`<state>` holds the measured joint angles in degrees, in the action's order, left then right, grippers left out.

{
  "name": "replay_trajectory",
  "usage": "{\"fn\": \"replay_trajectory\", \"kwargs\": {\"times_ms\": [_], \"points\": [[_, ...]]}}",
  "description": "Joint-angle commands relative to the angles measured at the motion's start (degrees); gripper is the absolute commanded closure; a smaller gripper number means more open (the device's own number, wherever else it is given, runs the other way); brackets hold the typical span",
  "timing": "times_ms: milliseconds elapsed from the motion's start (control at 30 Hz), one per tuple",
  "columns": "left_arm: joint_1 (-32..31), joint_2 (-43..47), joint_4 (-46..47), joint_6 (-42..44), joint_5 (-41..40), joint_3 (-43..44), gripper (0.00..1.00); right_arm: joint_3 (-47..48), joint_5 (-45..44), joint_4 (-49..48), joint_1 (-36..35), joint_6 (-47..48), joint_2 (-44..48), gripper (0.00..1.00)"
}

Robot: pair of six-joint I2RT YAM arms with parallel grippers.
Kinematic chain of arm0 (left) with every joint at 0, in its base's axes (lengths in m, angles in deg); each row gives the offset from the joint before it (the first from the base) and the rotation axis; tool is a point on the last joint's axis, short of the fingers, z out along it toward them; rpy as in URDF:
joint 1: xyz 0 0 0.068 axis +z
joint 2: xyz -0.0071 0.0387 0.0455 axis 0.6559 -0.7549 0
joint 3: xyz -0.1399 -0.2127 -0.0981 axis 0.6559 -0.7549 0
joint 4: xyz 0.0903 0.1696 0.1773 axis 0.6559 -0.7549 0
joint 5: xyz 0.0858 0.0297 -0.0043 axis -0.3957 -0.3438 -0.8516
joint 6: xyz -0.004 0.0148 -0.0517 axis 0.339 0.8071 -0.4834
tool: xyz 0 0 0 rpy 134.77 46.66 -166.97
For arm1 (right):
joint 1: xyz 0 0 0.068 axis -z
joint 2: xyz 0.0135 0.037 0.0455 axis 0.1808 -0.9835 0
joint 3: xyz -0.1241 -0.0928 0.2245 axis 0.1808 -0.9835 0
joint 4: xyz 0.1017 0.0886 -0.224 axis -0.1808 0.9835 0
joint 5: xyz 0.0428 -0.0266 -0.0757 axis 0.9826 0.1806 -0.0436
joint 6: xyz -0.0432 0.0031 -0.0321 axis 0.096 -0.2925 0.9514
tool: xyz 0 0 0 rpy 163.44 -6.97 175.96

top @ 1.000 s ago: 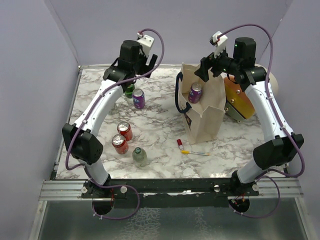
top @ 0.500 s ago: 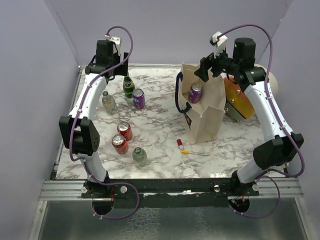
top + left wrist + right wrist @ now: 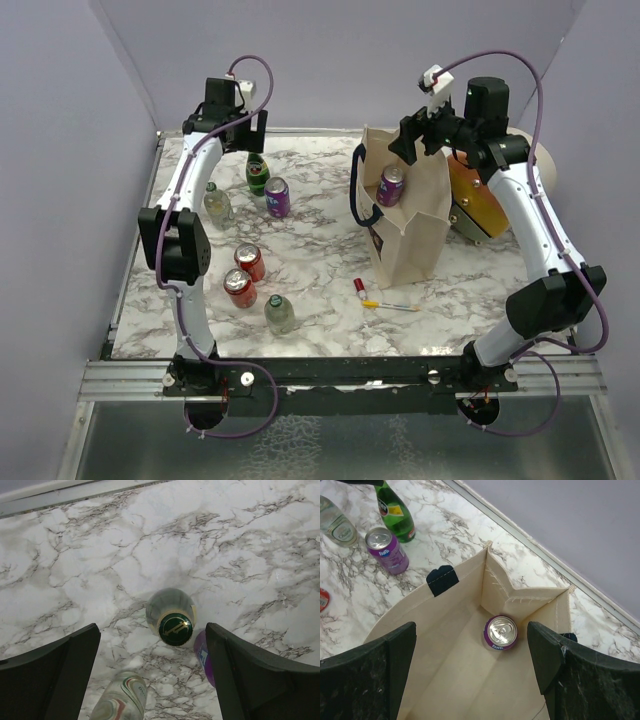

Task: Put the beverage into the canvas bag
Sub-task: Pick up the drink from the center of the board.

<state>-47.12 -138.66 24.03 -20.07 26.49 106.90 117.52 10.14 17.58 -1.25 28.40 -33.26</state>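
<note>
The beige canvas bag stands upright at the right, its dark handle on the rim. A purple can stands inside it, in a corner. My right gripper hovers open over the bag's mouth, holding nothing. More beverages stand on the table: a green bottle, a purple can and a clear bottle. My left gripper hangs open above the green bottle's cap, apart from it, with the purple can by its right finger.
Two red cans and a small clear bottle stand near the front left. A marker lies in front of the bag. A cream-and-orange container lies behind the bag to the right. Purple walls close the table's back and sides.
The left arm swung left from the table's back middle, then came back a little to hang over the green bottle. The right arm and the bag have not moved.
</note>
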Motion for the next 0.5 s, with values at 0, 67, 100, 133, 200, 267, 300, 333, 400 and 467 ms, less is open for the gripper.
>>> {"fn": "replay_trajectory", "kwargs": {"times_ms": [0, 67, 100, 133, 200, 267, 300, 333, 400, 467], "points": [[0.0, -3.1, -2.1, -0.3, 3.9, 5.3, 0.14, -0.6, -1.2, -1.8, -0.4, 0.0, -0.3, 0.09], [0.0, -4.0, -2.2, -1.1, 4.4, 5.8, 0.2, -0.4, -1.4, -1.8, -0.4, 0.0, -0.4, 0.09], [0.0, -4.1, -2.1, -1.5, 4.7, 5.6, 0.23, -0.3, -1.5, -1.8, -0.4, 0.1, -0.5, 0.09], [0.0, -4.2, -2.0, -1.7, 4.9, 5.3, 0.25, -0.3, -1.6, -1.8, -0.4, 0.1, -0.5, 0.09], [0.0, -4.5, -2.0, -1.9, 5.2, 4.7, 0.28, -0.4, -1.7, -1.8, -0.4, 0.3, -0.5, 0.09], [0.0, -4.7, -1.9, -1.8, 5.2, 4.4, 0.31, -0.6, -1.6, -1.9, -0.4, 0.4, -0.5, 0.09], [0.0, -4.8, -1.8, -1.8, 5.2, 4.3, 0.32, -0.8, -1.6, -1.9, -0.4, 0.4, -0.5, 0.09], [0.0, -5.0, -1.8, -1.8, 5.2, 4.3, 0.33, -0.9, -1.5, -2.0, -0.4, 0.4, -0.5, 0.09], [0.0, -5.3, -1.4, -1.7, 5.2, 4.4, 0.36, -1.2, -1.4, -2.1, -0.4, 0.3, -0.5, 0.09], [0.0, -5.6, -1.4, -1.5, 5.2, 4.5, 0.4, -1.2, -1.4, -2.2, -0.4, 0.3, -0.6, 0.09]]}}
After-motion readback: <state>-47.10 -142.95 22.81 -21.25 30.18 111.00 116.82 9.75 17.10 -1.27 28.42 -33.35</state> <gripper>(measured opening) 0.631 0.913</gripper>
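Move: The neck of the green bottle already stands between the left hand's open fingertips; the bottle's middle is about 2 cm ahead, 1 cm to the right and some 11 cm below. From that hand, the purple can lies about 5 cm back and 7 cm right, roughly 15 cm down, and the clear bottle 8 cm back and 9 cm left, about 11 cm down. From the right hand, the green bottle is some 13 cm ahead, 38 cm left and 23 cm below. The left hand makes a short final approach of about 2 cm to the green bottle's capped neck, easing forward and to its right first, then sinking a centimetre or so, with the wrist nearly still. Meanwhile its fingers draw in around the neck, from nearly wide open to a little under two thirds open, still leaving clear room on both sides of the cap and no grip yet. ##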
